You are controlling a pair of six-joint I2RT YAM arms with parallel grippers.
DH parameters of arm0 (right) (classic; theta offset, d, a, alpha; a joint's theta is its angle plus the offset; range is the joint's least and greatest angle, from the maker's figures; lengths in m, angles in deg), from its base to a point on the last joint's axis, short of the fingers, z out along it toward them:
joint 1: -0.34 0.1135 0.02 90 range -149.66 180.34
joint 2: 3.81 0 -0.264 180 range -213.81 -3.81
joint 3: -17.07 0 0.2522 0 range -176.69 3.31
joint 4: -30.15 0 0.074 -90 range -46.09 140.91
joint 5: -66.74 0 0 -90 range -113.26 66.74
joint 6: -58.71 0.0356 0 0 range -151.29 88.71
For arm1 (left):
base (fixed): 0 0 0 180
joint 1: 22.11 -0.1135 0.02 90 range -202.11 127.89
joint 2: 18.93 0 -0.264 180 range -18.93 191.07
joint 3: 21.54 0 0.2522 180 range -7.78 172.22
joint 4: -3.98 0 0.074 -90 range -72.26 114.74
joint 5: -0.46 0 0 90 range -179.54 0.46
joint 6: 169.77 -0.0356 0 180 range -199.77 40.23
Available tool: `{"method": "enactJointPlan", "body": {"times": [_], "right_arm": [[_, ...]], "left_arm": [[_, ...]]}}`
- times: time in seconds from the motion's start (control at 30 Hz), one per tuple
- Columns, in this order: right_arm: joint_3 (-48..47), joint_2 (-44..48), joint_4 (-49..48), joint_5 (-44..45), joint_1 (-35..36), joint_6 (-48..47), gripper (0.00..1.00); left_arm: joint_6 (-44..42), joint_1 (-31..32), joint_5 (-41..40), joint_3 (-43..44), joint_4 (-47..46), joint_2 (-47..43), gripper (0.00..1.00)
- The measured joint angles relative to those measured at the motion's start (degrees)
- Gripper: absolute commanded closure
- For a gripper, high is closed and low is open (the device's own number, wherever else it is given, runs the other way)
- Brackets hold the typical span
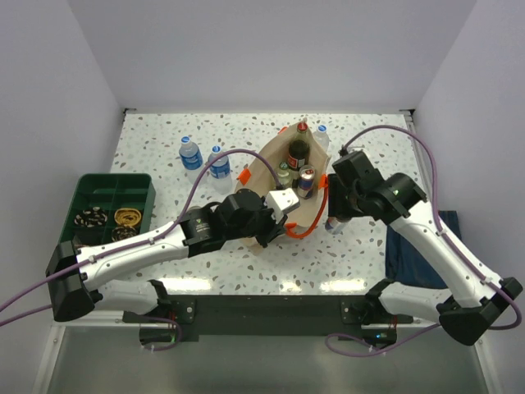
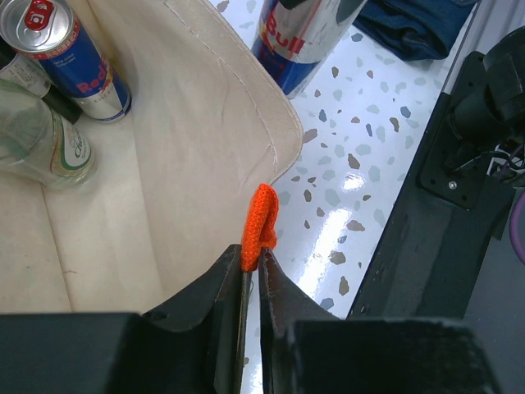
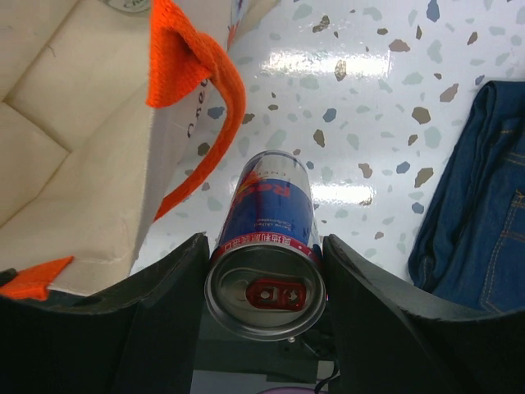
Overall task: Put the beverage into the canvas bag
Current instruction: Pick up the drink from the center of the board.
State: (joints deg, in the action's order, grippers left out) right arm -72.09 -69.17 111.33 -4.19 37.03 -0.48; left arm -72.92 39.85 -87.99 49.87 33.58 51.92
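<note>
The beige canvas bag [image 1: 264, 168] stands open mid-table with a cola bottle [image 1: 298, 149], a green glass bottle [image 2: 45, 148] and a can [image 2: 78, 59] inside it. My left gripper [image 2: 254, 264] is shut on the bag's orange strap handle [image 2: 261, 220] at the near rim. Just right of the bag, outside it, my right gripper [image 3: 267, 275] is shut on a blue and silver Red Bull can [image 3: 269, 238], the beverage, which hangs over the terrazzo table. The same orange handle [image 3: 193, 78] hangs beside this can.
A green compartment tray [image 1: 113, 187] sits at the left edge. Two water bottles [image 1: 190, 153] [image 1: 218, 162] stand left of the bag, and a third [image 1: 321, 135] stands behind it. Folded blue denim [image 3: 480, 205] lies to the right of the can.
</note>
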Motion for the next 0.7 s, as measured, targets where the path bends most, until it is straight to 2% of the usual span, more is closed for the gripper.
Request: {"method": "enactJointPlan", "body": {"times": [0.7], "right_arm": [[-28.2,-9.5,9.8,1.4,-0.4,-1.7,1.0]], "left_arm": [[0.0,0.0,-0.1,0.0,-0.2,0.0,0.82]]}}
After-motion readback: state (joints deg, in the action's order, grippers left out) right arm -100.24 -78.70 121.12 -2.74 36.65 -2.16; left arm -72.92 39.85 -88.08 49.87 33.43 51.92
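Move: The right hand, already holding the Red Bull can clear of the table, has the open canvas bag's middle about 15 cm to its left, 12 cm ahead and 10 cm below. The bag's orange handle is some 6 cm left, 3 cm ahead and 6 cm lower. The can already inside stands roughly 15 cm ahead, 8 cm left, and the cola bottle 19 cm ahead, 11 cm left. From the left hand, the bag's middle is about 14 cm ahead, 5 cm right and 8 cm below. The right hand keeps its grip around the top of the can and carries it almost straight up beside the bag's right side, about 10 cm, drifting 2 to 3 cm forward as it climbs and tipping the fingers slightly up, by less than 10 degrees. The left hand stays put, its fingers still on the near edge of the bag by the orange handle, while the right fingers' opening doesn't change. ##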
